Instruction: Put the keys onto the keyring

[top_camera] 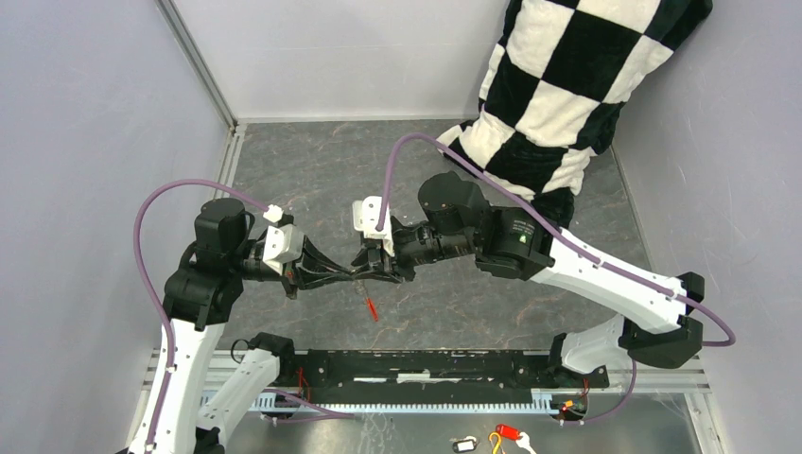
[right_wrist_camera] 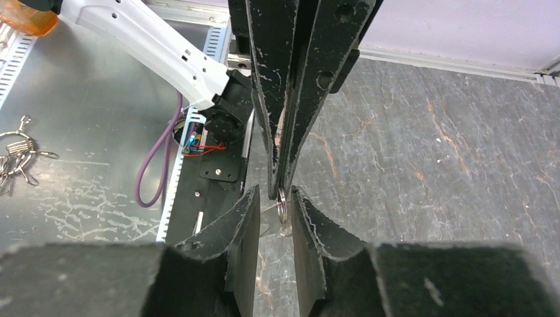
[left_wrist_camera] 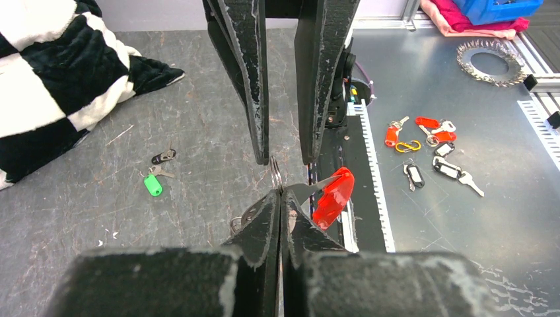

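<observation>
My left gripper (left_wrist_camera: 280,193) is shut on the thin silvery keyring (left_wrist_camera: 276,175) and holds it above the table. The long red plastic key (left_wrist_camera: 333,196) hangs beside the ring by its metal blade; it also shows in the top view (top_camera: 371,307). My right gripper (right_wrist_camera: 274,198) faces the left one tip to tip. Its jaws stand open on either side of the keyring (right_wrist_camera: 282,206). In the top view the left gripper (top_camera: 352,274) and the right gripper (top_camera: 372,269) meet mid-table. The short green key (left_wrist_camera: 152,185) and the small dark key (left_wrist_camera: 163,156) lie on the table.
A black-and-white checkered cloth (top_camera: 567,85) lies at the back right of the table. A black rail (top_camera: 426,367) runs along the near edge. Beyond it lie spare tags and keys (left_wrist_camera: 429,142) and a serrated metal ring (left_wrist_camera: 489,63). Purple cables (top_camera: 151,246) loop off both arms.
</observation>
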You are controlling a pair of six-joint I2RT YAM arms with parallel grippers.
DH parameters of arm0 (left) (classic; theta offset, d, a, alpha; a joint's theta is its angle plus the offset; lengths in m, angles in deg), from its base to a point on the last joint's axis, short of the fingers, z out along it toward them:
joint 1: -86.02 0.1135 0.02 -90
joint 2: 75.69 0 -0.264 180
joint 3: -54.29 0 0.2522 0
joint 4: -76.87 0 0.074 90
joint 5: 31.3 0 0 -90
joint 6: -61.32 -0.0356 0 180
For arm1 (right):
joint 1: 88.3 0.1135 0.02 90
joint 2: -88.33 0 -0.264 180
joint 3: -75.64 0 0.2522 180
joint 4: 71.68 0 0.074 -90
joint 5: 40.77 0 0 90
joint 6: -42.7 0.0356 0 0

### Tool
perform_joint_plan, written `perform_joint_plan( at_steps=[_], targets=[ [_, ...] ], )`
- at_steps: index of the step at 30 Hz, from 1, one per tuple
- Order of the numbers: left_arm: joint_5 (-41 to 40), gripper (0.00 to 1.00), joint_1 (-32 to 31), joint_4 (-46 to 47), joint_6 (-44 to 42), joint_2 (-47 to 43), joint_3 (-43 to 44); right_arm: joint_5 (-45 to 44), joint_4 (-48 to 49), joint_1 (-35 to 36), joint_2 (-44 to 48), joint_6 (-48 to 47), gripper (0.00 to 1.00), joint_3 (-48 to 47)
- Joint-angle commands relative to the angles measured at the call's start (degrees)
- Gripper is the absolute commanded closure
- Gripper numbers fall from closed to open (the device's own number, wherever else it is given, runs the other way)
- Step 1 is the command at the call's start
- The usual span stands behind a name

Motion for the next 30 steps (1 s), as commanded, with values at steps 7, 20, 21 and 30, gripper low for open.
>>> perform_joint_plan(
  at_steps=[7, 20, 21, 30],
  targets=[
    [1.41, 0.98, -0.37, 1.13, 0.56, -0.17, 0.3, 1.87, -1.13, 0.09, -1.75, -1.32, 0.74, -3.43],
    [-0.21, 0.67, -0.33, 0.92, 2.51, -0.41, 1.27, -1.4, 19.8, -0.12, 7.2, 5.42, 1.0, 13.39],
    [-0.54, 0.62, -0.36, 0.96, 3.23, -0.49, 1.67, -1.74, 25.17, -0.27, 9.37, 7.28, 1.0, 17.29],
    [-3.33, 0.51, -0.36, 0.95, 4.57, -2.3, 0.84, -4.79, 52.71, -0.55, 18.86, 16.99, 1.0, 34.81]
  ],
)
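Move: The keyring's small ring is already pinched in the left fingertips, roughly 1 cm to the right of the left hand. From the right hand, that ring lies about 1 cm left and 2 cm below, level fore and aft, between the parted fingertips. The metal plate hangs beneath the ring, some 5 cm below and 1 cm back of the left hand. The red tag sits about 6 cm below, 3 cm back and 2 cm right of the left hand. Hold the left gripper still on the ring while the right one sinks about 1.5 cm and edges left over the ring, then shut the right fingers on it. Next open the left fingers about halfway without moving that hand, and draw the right hand off to its right by some 2.5 cm and a little lower, tipping its fingers up about 15 degrees to nearly level. ##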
